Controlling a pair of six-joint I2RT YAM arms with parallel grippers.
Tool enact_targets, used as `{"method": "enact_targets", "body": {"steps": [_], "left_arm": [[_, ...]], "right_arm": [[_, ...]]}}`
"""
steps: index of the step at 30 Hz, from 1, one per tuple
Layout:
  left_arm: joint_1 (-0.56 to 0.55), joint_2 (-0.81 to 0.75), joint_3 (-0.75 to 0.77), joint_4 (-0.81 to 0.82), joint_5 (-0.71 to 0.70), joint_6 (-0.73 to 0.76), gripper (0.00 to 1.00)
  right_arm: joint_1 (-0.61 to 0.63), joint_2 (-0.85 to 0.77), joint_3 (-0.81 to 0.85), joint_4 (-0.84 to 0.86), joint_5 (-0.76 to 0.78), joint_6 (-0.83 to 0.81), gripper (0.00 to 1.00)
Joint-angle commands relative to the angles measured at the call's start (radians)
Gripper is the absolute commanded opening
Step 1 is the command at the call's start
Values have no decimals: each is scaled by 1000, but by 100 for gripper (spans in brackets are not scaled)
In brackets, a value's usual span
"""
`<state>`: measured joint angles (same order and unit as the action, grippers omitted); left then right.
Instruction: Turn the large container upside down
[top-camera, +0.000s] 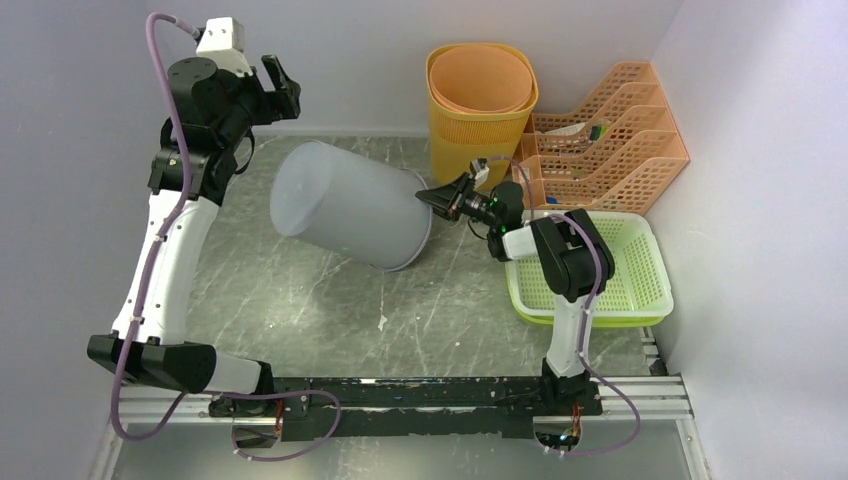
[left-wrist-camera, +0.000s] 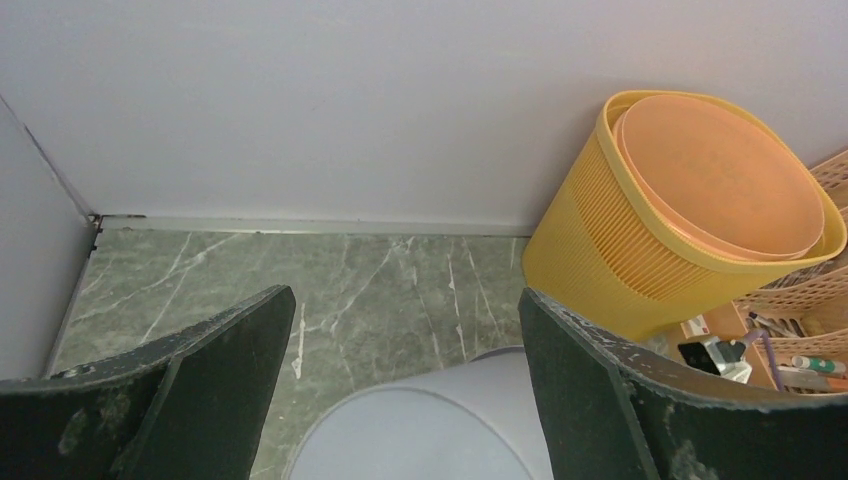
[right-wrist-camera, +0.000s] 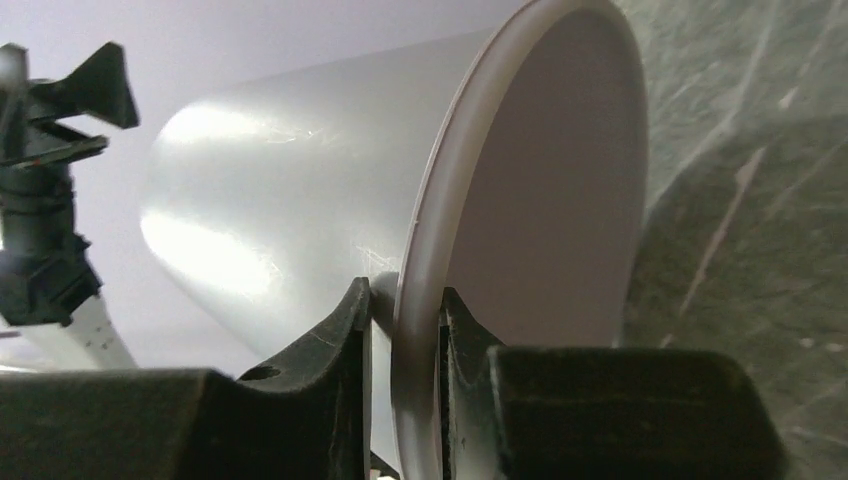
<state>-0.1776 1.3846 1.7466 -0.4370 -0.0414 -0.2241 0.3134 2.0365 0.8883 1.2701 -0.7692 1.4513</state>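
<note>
The large container (top-camera: 345, 205) is a pale grey bucket lying on its side on the marble table, its closed bottom toward the back left and its open mouth toward the right. My right gripper (top-camera: 425, 197) straddles its rim (right-wrist-camera: 430, 230), one finger inside the mouth and one outside. The right wrist view shows that gripper (right-wrist-camera: 405, 295) slightly open, with a thin gap between the outer finger and the rim. My left gripper (top-camera: 285, 85) hangs wide open and empty, above and behind the bucket's bottom end (left-wrist-camera: 430, 440).
A yellow slatted bin (top-camera: 480, 110) with an orange one nested inside stands at the back wall, just behind the bucket's mouth. Orange mesh racks (top-camera: 610, 140) fill the back right corner. A lime green basket (top-camera: 640, 285) sits under the right arm. Walls close in on the left, back and right.
</note>
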Motion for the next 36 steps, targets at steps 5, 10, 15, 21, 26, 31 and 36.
{"method": "enact_targets", "body": {"steps": [5,10,15,21,26,31,36], "left_arm": [[5,14,-16,23,3,7,95],[5,11,-32,29,10,3,95],[5,13,-41,32,10,5,95],[4,25,-38,34,16,-5,95],[5,40,-21,10,20,-9,95],[6,52,25,-26,14,1,95],[5,77,91,-64,28,-13,95]], "right_arm": [[-17,-48,177,-896,86,-623,20],[-17,-91,226,-1148,253,-772,20],[-14,-110,239,-1222,304,-815,20],[12,-133,316,-1363,391,-897,23],[74,-189,373,-1525,520,-970,24],[165,-189,435,-1597,598,-991,24],[251,-48,609,-1646,628,-1005,24]]}}
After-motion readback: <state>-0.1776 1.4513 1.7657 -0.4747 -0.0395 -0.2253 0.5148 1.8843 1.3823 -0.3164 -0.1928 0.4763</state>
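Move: About 13 cm to the right hand's left, 1 cm back and slightly lower is the middle of the large container, tilted with its mouth towards that hand and its rim still between the fingers. The yellow bin stands some 15 cm ahead and 12 cm to the hand's right; the green basket is about 8 cm back, 36 cm right and 13 cm lower. From the idle left hand, the container lies roughly 15 cm right, 3 cm back and 31 cm below. Carrying the rim forward about 4 cm, the right hand then lets go and drops some 12 cm, veering right, while its left-pointing fingers swing steeply down, roughly 60 degrees in all. From low beside the container it climbs back some 6 cm and shifts left, in against the wall, fingers hardly wider. The left hand, open and touching nothing, sinks about 3 cm. ##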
